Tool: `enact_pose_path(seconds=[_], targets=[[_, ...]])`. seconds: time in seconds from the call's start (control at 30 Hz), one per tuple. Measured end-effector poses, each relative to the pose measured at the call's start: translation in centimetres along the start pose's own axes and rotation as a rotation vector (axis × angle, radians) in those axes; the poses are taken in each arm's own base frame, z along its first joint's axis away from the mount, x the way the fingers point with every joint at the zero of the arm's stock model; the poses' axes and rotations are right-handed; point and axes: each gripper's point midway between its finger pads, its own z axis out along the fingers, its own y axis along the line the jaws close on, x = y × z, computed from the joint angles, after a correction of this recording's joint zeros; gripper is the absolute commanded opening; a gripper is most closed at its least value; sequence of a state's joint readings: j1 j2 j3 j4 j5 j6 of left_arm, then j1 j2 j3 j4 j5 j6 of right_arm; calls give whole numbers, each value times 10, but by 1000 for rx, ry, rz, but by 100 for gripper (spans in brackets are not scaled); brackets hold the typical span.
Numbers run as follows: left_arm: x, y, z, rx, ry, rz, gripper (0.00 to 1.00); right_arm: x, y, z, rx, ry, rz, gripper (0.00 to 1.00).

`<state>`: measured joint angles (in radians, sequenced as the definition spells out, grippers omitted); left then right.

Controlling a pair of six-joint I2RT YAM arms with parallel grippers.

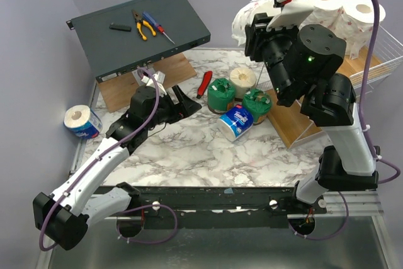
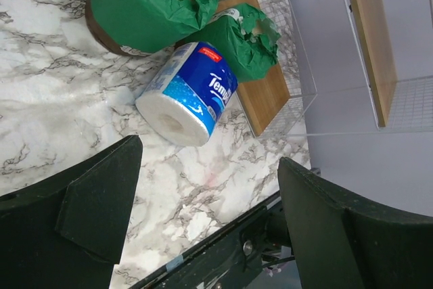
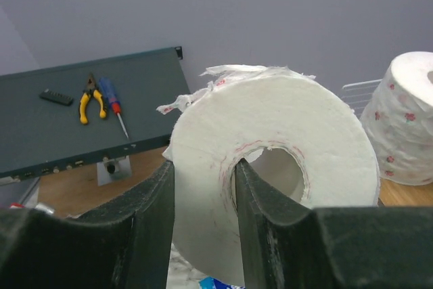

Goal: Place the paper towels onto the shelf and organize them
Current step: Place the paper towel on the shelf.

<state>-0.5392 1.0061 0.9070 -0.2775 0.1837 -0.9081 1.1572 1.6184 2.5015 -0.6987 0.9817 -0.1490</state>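
Note:
My right gripper [image 3: 203,167] is raised and shut on a white paper towel roll with pink specks [image 3: 284,126]; one finger sits inside its core, the other against its outer side. In the top view that roll [image 1: 249,20] hangs left of the white wire shelf [image 1: 381,70]. Two more white rolls [image 1: 343,11] stand on the shelf's top tier. On the marble lie two green-wrapped rolls [image 1: 221,94] [image 1: 257,104], a cream roll [image 1: 242,80] and a blue-wrapped roll [image 1: 236,122]. Another blue roll [image 1: 82,121] stands at far left. My left gripper [image 2: 210,194] is open and empty, well above the table, short of the blue roll [image 2: 189,96].
A dark grey metal box [image 1: 182,23] with pliers [image 1: 143,26] and a screwdriver stands at the back left. A red-handled tool [image 1: 204,83] lies beside the green rolls. The shelf's lowest wood tier [image 1: 296,124] lies level just over the table near the right arm.

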Motion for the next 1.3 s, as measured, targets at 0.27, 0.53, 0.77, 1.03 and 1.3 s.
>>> enact_pose_path(seconds=[0.27, 0.53, 0.77, 1.03, 1.3], targets=[[-2, -3, -4, 12, -9, 5, 84, 27, -13, -13, 6, 99, -14, 36], [1, -3, 3, 2, 12, 4, 84, 14, -81, -41, 165, 84, 25, 36], [-5, -15, 8, 26, 8, 10, 84, 6, -131, -62, 308, 69, 6, 37], [9, -19, 20, 39, 54, 10, 84, 14, -138, -63, 373, 77, -71, 38], [18, -24, 25, 52, 79, 12, 85, 7, -137, -61, 379, 65, -70, 39]])
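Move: The right gripper still holds a paper towel roll by its wall. The free patch of the shelf's top board lies some 27 cm to its right, about 3 cm ahead and 15 cm lower. Two standing rolls are its neighbours, their middles about 10 cm below the hand: the left roll 15 cm ahead and 20 cm right, the right roll 11 cm ahead and 29 cm right. From the left hand, that patch is roughly 40 cm right, 4 cm ahead and 18 cm up. Keep the roll pinched, one right finger in its core and one outside, and dip the right gripper about 3 cm. Sweep it some 15 cm right and slightly back, towards the free part of the top board, turning the wrist about 20 degrees clockwise, then hold roughly there. Let the open, empty left gripper ease about 4 cm right, towards the blue pack. ##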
